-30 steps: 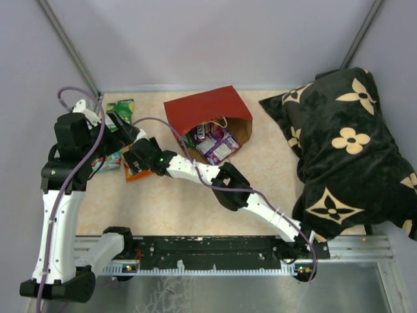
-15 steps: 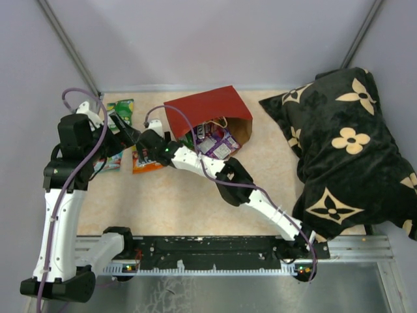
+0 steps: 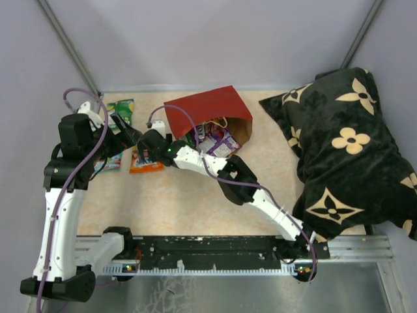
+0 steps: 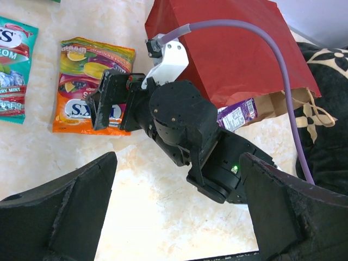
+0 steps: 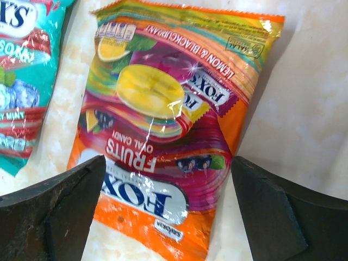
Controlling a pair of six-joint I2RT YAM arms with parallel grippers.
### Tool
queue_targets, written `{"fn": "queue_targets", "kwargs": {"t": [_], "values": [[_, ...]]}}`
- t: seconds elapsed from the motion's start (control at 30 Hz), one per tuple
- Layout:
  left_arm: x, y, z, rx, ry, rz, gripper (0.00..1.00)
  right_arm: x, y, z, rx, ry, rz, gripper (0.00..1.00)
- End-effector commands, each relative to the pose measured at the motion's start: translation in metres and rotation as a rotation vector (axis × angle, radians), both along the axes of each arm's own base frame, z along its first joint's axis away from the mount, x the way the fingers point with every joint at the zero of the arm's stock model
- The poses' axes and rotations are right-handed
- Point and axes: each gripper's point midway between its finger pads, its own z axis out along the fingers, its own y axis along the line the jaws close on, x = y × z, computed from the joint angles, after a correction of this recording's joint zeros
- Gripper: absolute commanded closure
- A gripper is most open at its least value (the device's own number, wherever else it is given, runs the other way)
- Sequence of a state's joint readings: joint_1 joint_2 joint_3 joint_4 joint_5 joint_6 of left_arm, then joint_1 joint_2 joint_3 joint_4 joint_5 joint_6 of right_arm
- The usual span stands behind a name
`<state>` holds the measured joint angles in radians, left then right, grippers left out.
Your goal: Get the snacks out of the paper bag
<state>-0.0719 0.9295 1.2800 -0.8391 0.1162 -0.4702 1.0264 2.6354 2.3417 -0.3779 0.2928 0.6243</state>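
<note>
The paper bag (image 3: 207, 111) (image 4: 228, 49) lies on its side, red outside up, its mouth toward the front of the table. Purple snacks (image 3: 218, 142) (image 4: 237, 115) spill from the mouth. An orange candy packet (image 3: 146, 165) (image 4: 89, 81) (image 5: 168, 119) lies flat on the table left of the bag. My right gripper (image 3: 143, 154) (image 4: 109, 102) (image 5: 168, 217) hovers over it, open, its fingers either side of the packet's lower end. A teal packet (image 3: 107, 163) (image 4: 13, 70) (image 5: 24, 81) lies beside it and a green one (image 3: 121, 108) further back. My left gripper (image 3: 128, 134) (image 4: 176, 217) is open and holds nothing, just above the right wrist.
A black pillow with cream flowers (image 3: 345, 143) (image 4: 326, 109) fills the table's right side. The right arm's purple cable (image 4: 272, 65) arcs over the bag. Grey walls close the back and both sides.
My right gripper has drawn back toward the bag and turned, uncovering more of the orange packet lying on the table. The left arm has hardly moved.
</note>
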Motion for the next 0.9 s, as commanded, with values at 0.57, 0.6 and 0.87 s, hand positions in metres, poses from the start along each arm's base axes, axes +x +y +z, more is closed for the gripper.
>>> {"fn": "queue_targets", "kwargs": {"t": [0.57,0.6,0.87], "values": [[0.081,0.000,-0.023,0.000,-0.027,0.034,0.01,-0.127,-0.149,0.208,0.264,-0.382,-0.028,0.01],[0.085,-0.002,-0.031,-0.016,-0.015,0.035,0.02,-0.129,-0.169,0.222,0.269,-0.409,-0.060,0.01],[0.121,-0.024,-0.080,-0.070,0.041,-0.053,0.04,-0.065,-0.338,0.293,0.219,-0.515,-0.317,0.07]]}}
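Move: The purple snack in the paper bag's mouth lies some 26 cm to the right hand's right and 4 cm ahead, about level in height; the paper bag's middle is 22 cm right and 12 ahead of that hand. The orange snack lies right below the right hand, 1 cm ahead and 3 down. From the left hand it is about 12 cm ahead, straight in line, 29 below, with the teal snack 12 cm left of it and 1 nearer. The orange snack is left to lie as the right hand, fingers still wide open, first draws back about 15 cm, then climbs and swings right to end high in front of the paper bag's mouth, nearly 30 cm higher, its fingers tilting up. The left hand, also open, reaches about 10 cm forward and sinks nearly as far towards the orange snack. ##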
